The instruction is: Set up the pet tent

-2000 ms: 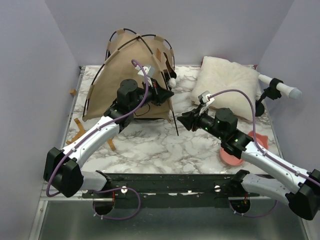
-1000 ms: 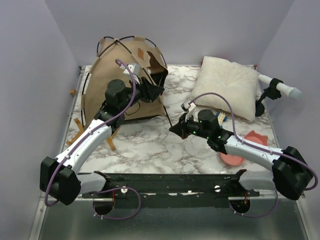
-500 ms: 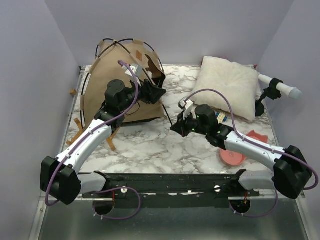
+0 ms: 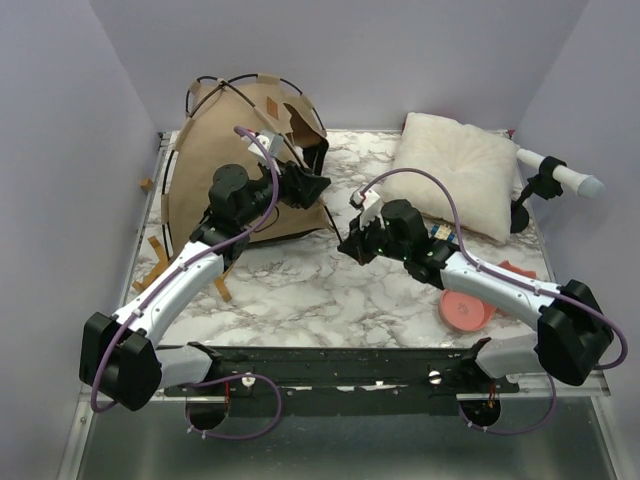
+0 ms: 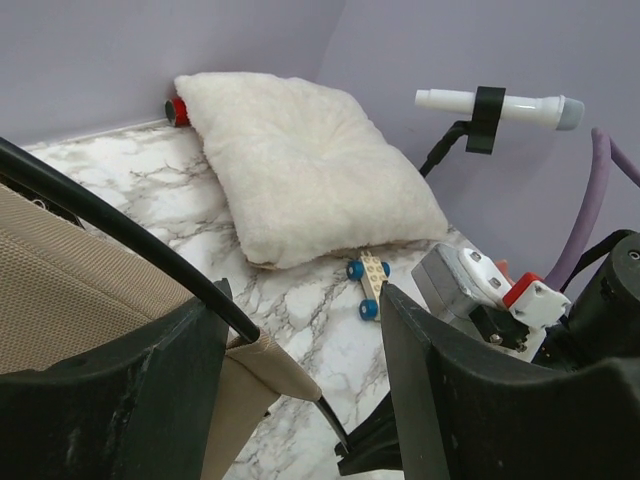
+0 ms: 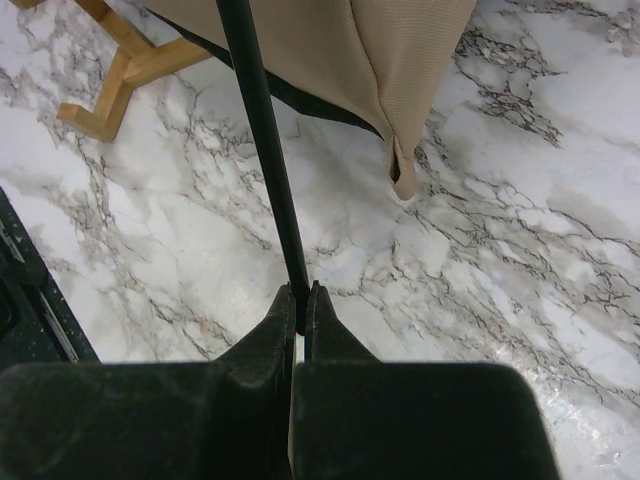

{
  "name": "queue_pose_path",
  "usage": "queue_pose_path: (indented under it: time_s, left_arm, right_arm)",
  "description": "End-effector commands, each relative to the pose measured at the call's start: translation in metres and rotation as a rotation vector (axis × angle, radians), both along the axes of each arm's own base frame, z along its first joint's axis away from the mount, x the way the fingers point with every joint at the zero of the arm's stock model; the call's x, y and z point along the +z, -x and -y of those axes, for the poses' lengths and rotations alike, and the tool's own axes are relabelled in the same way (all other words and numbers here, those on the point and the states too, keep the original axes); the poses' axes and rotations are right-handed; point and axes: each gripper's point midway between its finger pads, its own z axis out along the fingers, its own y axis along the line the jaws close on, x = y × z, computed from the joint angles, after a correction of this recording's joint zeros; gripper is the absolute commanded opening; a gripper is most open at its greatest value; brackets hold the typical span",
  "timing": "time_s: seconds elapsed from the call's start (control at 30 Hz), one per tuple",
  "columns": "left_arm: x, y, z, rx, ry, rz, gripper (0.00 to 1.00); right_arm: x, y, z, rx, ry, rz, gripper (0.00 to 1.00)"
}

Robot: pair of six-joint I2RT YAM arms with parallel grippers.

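The pet tent (image 4: 235, 150), tan fabric with thin black crossing poles, stands at the back left of the table. My left gripper (image 4: 316, 187) is at its front right edge by the doorway, open. In the left wrist view a black pole (image 5: 120, 235) runs past the left finger (image 5: 110, 400) into a fabric sleeve (image 5: 270, 365), with nothing pinched. My right gripper (image 4: 346, 248) is low, just right of the tent's front corner. It is shut on the free end of a tent pole (image 6: 262, 150), beside the tan corner loop (image 6: 403, 165).
A white fluffy pillow (image 4: 450, 170) lies at the back right, with a small blue-wheeled toy car (image 4: 440, 235) in front of it. A pink bowl (image 4: 468, 312) sits near the right front. A white cylinder on a black stand (image 4: 555, 175) is at the right edge. Wooden pieces (image 4: 160, 262) lie left of the tent.
My left gripper's jaws have opened at the tent's front edge. The right gripper has moved left toward the tent corner, and closed on the pole end. The tent has shifted slightly left.
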Motion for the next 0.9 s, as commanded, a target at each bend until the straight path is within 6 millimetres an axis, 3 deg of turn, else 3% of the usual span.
queue_pose_path:
  time_s: [0.0, 0.2, 0.27, 0.33, 0.43, 0.5, 0.7, 0.77, 0.87]
  left_arm:
    - [-0.094, 0.059, 0.027, -0.213, -0.126, -0.324, 0.67]
    - [-0.107, 0.066, 0.034, -0.232, -0.151, -0.362, 0.63]
    - [-0.108, 0.065, 0.033, -0.223, -0.154, -0.369, 0.53]
    - [-0.105, 0.063, 0.032, -0.205, -0.151, -0.365, 0.34]
    - [-0.093, 0.058, 0.03, -0.176, -0.143, -0.34, 0.1]
    - [-0.082, 0.056, 0.029, -0.165, -0.133, -0.322, 0.0]
    - [-0.035, 0.05, 0.023, -0.123, -0.085, -0.224, 0.0]
    - [-0.017, 0.046, 0.016, -0.082, -0.058, -0.19, 0.0]
    - [0.01, 0.043, 0.003, -0.044, -0.006, -0.157, 0.0]
  right_arm:
    - [0.171, -0.043, -0.024, -0.055, -0.359, 0.407, 0.01]
    - [0.19, -0.044, -0.025, -0.055, -0.393, 0.446, 0.01]
    - [0.193, -0.043, -0.024, -0.055, -0.396, 0.454, 0.0]
    - [0.192, -0.043, -0.023, -0.056, -0.396, 0.454, 0.01]
    - [0.182, -0.039, -0.019, -0.064, -0.391, 0.432, 0.0]
    - [0.173, -0.034, -0.016, -0.062, -0.388, 0.411, 0.0]
    - [0.148, -0.009, -0.001, -0.051, -0.386, 0.336, 0.01]
    - [0.14, -0.001, 0.007, -0.061, -0.378, 0.314, 0.1]
    - [0.133, 0.012, 0.021, -0.079, -0.363, 0.29, 0.41]
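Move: The pole the left hand will shut on already runs between its open fingers, within about 1 cm ahead and to the left, at finger height. From that hand, the pole's lower end is some 6 cm back, 4 cm right and 15 cm below; the tent body's middle is roughly 18 cm ahead, 20 cm left and 12 cm below. That lower end is already in the right gripper's fingers, with the tent's near corner about 9 cm ahead, 1 cm left and 10 cm below it. Hold the left gripper nearly in place and close it fully, pinching the pole above the right gripper's hold, then lift about 3 cm and draw back some 2 cm. Keep the right grip on the pole's lower end until the left has closed; then raise the right hand about 4 cm, easing back and right, and open its fingers to let go. ##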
